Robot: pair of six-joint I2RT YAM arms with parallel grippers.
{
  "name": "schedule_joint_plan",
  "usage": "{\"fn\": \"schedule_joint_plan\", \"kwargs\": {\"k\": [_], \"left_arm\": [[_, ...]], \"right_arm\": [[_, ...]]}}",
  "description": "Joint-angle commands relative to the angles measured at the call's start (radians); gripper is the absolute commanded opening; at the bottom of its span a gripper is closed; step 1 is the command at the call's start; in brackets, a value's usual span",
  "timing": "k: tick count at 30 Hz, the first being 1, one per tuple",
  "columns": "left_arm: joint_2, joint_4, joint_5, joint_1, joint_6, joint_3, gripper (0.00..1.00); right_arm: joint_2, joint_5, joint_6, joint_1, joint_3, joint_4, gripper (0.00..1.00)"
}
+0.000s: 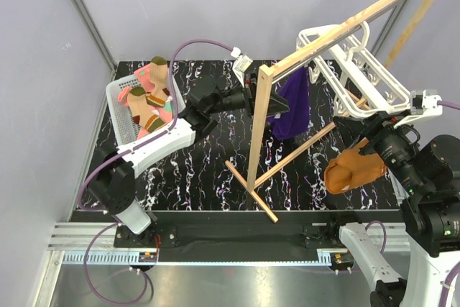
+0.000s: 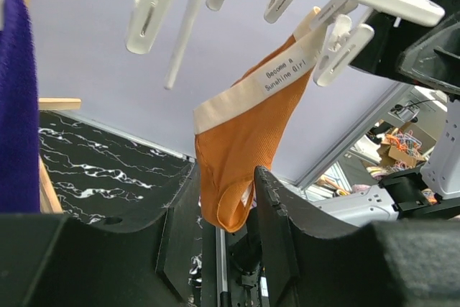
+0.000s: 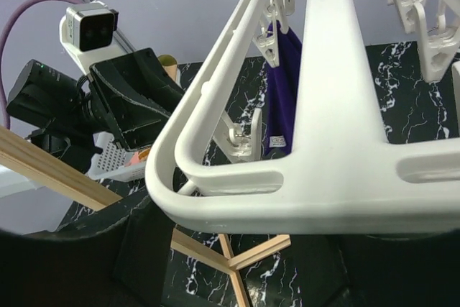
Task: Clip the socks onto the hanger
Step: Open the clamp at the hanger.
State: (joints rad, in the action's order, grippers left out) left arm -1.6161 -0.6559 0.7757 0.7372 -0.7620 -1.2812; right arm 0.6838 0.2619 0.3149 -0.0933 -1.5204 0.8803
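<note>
The socks (image 1: 147, 95), pink and tan striped ones, lie in a white basket (image 1: 118, 116) at the far left. The white hanger (image 1: 359, 70) hangs tilted by the wooden rail at the right; its clips dangle in the left wrist view (image 2: 151, 5). My left gripper (image 1: 259, 98) is open and empty beside the purple cloth; through its jaws (image 2: 223, 174) I see the orange cloth farther off. My right gripper (image 1: 370, 141) sits under the hanger's near end. Its fingers (image 3: 144, 249) stand wide apart, with the hanger frame (image 3: 330, 170) lying across them and hiding the tips.
A purple cloth (image 1: 295, 106) and an orange-brown cloth (image 1: 352, 170) hang clipped to the hanger. The light wooden rail stand (image 1: 345, 19) crosses the right side, its post and foot (image 1: 251, 192) mid-table. Grey walls close in the left and back.
</note>
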Motion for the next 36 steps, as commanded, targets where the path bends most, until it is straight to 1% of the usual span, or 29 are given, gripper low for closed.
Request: {"fn": "schedule_joint_plan", "kwargs": {"k": [1, 6, 9, 11, 12, 14, 15, 17, 18, 19, 22, 25, 26, 29, 32, 36], "left_arm": [[-0.014, -0.076, 0.005, 0.019, 0.003, -0.064, 0.41], [-0.025, -0.100, -0.015, 0.045, 0.009, -0.067, 0.41], [-0.039, -0.123, -0.015, 0.065, 0.012, -0.081, 0.41], [-0.051, -0.163, -0.024, 0.076, 0.007, -0.070, 0.41], [-0.056, -0.216, -0.029, 0.077, 0.006, -0.064, 0.41], [-0.071, -0.263, -0.024, 0.085, 0.007, -0.063, 0.44], [-0.077, -0.295, -0.020, 0.088, 0.012, -0.066, 0.47], [-0.097, -0.320, -0.004, 0.103, 0.030, -0.078, 0.51], [-0.103, -0.333, -0.003, 0.108, 0.039, -0.090, 0.55], [-0.110, -0.340, -0.003, 0.120, 0.061, -0.096, 0.57], [-0.134, -0.349, -0.021, 0.137, 0.095, -0.115, 0.60], [-0.162, -0.465, -0.036, 0.149, 0.107, -0.092, 0.62], [-0.174, -0.553, -0.041, 0.152, 0.102, -0.086, 0.63], [-0.226, -0.686, -0.046, 0.160, 0.072, -0.099, 0.64], [-0.264, -0.746, -0.058, 0.171, 0.085, -0.124, 0.64], [-0.295, -0.732, -0.076, 0.191, 0.147, -0.161, 0.64]], "right_arm": [[0.010, -0.024, -0.022, 0.001, 0.025, -0.110, 0.65], [-0.023, -0.067, -0.028, 0.001, 0.081, -0.177, 0.65], [-0.050, -0.088, -0.019, 0.001, 0.152, -0.245, 0.63], [-0.061, -0.093, -0.010, 0.001, 0.172, -0.267, 0.62], [-0.069, -0.096, -0.001, 0.001, 0.181, -0.277, 0.62], [-0.070, -0.104, 0.016, 0.001, 0.180, -0.274, 0.61], [-0.069, -0.118, 0.033, 0.001, 0.174, -0.256, 0.61], [-0.061, -0.131, 0.053, 0.001, 0.158, -0.228, 0.60], [-0.055, -0.131, 0.073, 0.001, 0.149, -0.204, 0.60], [-0.053, -0.130, 0.085, 0.001, 0.137, -0.193, 0.60], [-0.063, -0.121, 0.142, 0.001, 0.118, -0.167, 0.60], [-0.075, -0.110, 0.202, 0.001, 0.109, -0.139, 0.60], [-0.078, -0.107, 0.216, 0.003, 0.108, -0.132, 0.60], [-0.084, -0.090, 0.265, 0.001, 0.104, -0.092, 0.60], [-0.095, -0.076, 0.289, 0.001, 0.098, -0.057, 0.62], [-0.112, -0.115, 0.289, 0.003, 0.069, 0.000, 0.64]]}}
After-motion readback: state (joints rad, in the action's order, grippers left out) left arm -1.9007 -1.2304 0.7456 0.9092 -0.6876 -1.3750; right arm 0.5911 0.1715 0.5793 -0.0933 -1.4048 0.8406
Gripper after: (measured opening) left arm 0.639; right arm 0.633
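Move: The clamp holding the orange sock lies about 16 cm to the left hand's right, 6 cm back and 8 cm higher; the orange sock hangs some 17 cm right, 4 cm back and 2 cm lower, the purple sock 8 cm ahead, 4 cm right and 4 cm lower. From the right hand the clamp is roughly 4 cm ahead, 2 cm right and level, with the hanger's near bar 1 cm ahead, straight above by 4 cm. Left hand goes right 7 cm and back towards the clamp, opening wider; right noses forward, retreats, rolling 15 degrees. ##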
